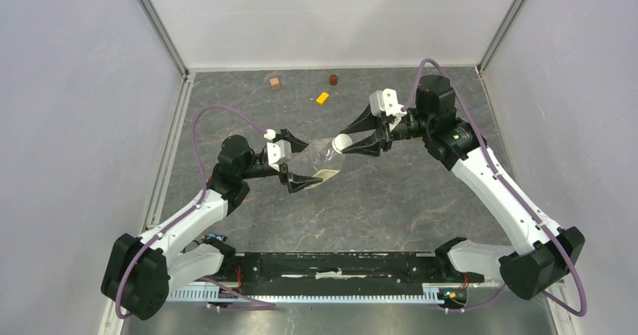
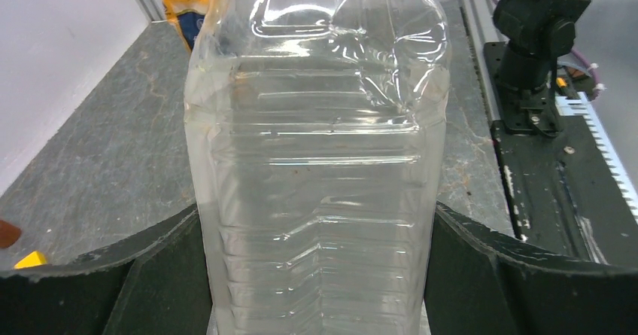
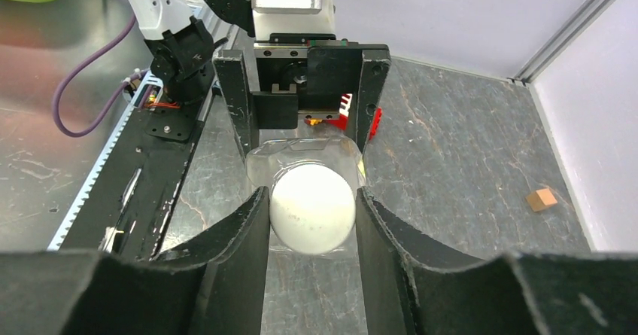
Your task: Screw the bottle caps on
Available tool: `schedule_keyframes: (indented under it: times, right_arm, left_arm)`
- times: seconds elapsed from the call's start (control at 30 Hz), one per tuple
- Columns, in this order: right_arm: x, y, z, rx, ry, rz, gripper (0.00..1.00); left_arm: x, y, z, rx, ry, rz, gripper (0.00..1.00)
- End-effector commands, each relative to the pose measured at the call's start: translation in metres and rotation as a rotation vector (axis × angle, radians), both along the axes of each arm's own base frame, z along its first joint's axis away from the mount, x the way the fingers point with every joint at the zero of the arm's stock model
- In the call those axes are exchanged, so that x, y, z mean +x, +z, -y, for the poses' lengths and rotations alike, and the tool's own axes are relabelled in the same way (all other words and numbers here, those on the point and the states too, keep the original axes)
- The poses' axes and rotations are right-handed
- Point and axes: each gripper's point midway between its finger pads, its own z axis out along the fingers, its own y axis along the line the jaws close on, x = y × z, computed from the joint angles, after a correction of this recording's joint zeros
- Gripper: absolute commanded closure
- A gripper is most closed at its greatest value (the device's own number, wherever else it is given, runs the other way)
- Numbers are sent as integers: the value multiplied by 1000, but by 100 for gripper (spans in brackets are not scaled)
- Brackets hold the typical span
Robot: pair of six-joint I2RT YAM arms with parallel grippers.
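My left gripper (image 1: 301,160) is shut on the body of the large clear bottle (image 1: 314,158), holding it tilted above the table; its ribbed wall (image 2: 316,162) fills the left wrist view between the two black fingers. A white bottle cap (image 1: 342,142) sits on that bottle's mouth. My right gripper (image 1: 344,143) is shut on this cap (image 3: 312,207), one finger against each side. The small orange bottle (image 2: 188,4) with a dark blue label and a white cap stands far off in the left wrist view; I cannot see it from the top camera.
Near the back wall lie a brown block (image 1: 275,83), a small dark brown cylinder (image 1: 333,79) and a yellow piece (image 1: 323,98). The black base rail (image 1: 331,275) runs along the near edge. Grey walls close in the left, right and back.
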Motion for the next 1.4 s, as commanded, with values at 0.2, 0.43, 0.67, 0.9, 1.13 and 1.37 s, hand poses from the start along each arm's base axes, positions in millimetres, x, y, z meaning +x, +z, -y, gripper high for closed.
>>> schedule_keyframes:
  times: [0.2,0.43,0.67,0.9,1.13,1.37]
  right_arm:
    - [20,1,-12,14,-137,-63,72]
    - [50,-7,-10,69,-380,-208,78]
    - [93,-25,11,164,-803,-438,85]
    - [107,-50,34,281,-1088,-638,83]
    - [96,-13,34,296,-1003,-510,40]
    - [64,9,36,202,-801,-125,2]
  left_arm:
    - [37,54,6,-116,262,310,75]
    - [56,79,19,-168,459,487,76]
    - [78,91,32,-146,654,583,77]
    - [89,86,39,-77,809,628,77]
    - [85,36,29,77,763,503,76]
    - [70,-18,-2,259,599,299,76]
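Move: The white cap on the clear bottle is already between the right fingertips, within about 1 cm to their left. From the left hand, which holds the bottle, the cap is some 11 cm right, 2 cm ahead and 9 cm up. The bottle's middle is about 8 cm left of, 1 cm back from and 6 cm below the right hand. On the table 28 cm below it, a yellow block stands roughly 35 cm ahead and 6 cm left. The white cap, still pinched by the right fingers, and the clear bottle, kept in the left grip, are carried forward about 10 cm together while the hands turn against each other to screw it on: the right clockwise by nearly 60 degrees, the left counter-clockwise by over 45. The right hand also slips slightly right and down; then its fingers open wide around the cap as both hands ease back a little. ##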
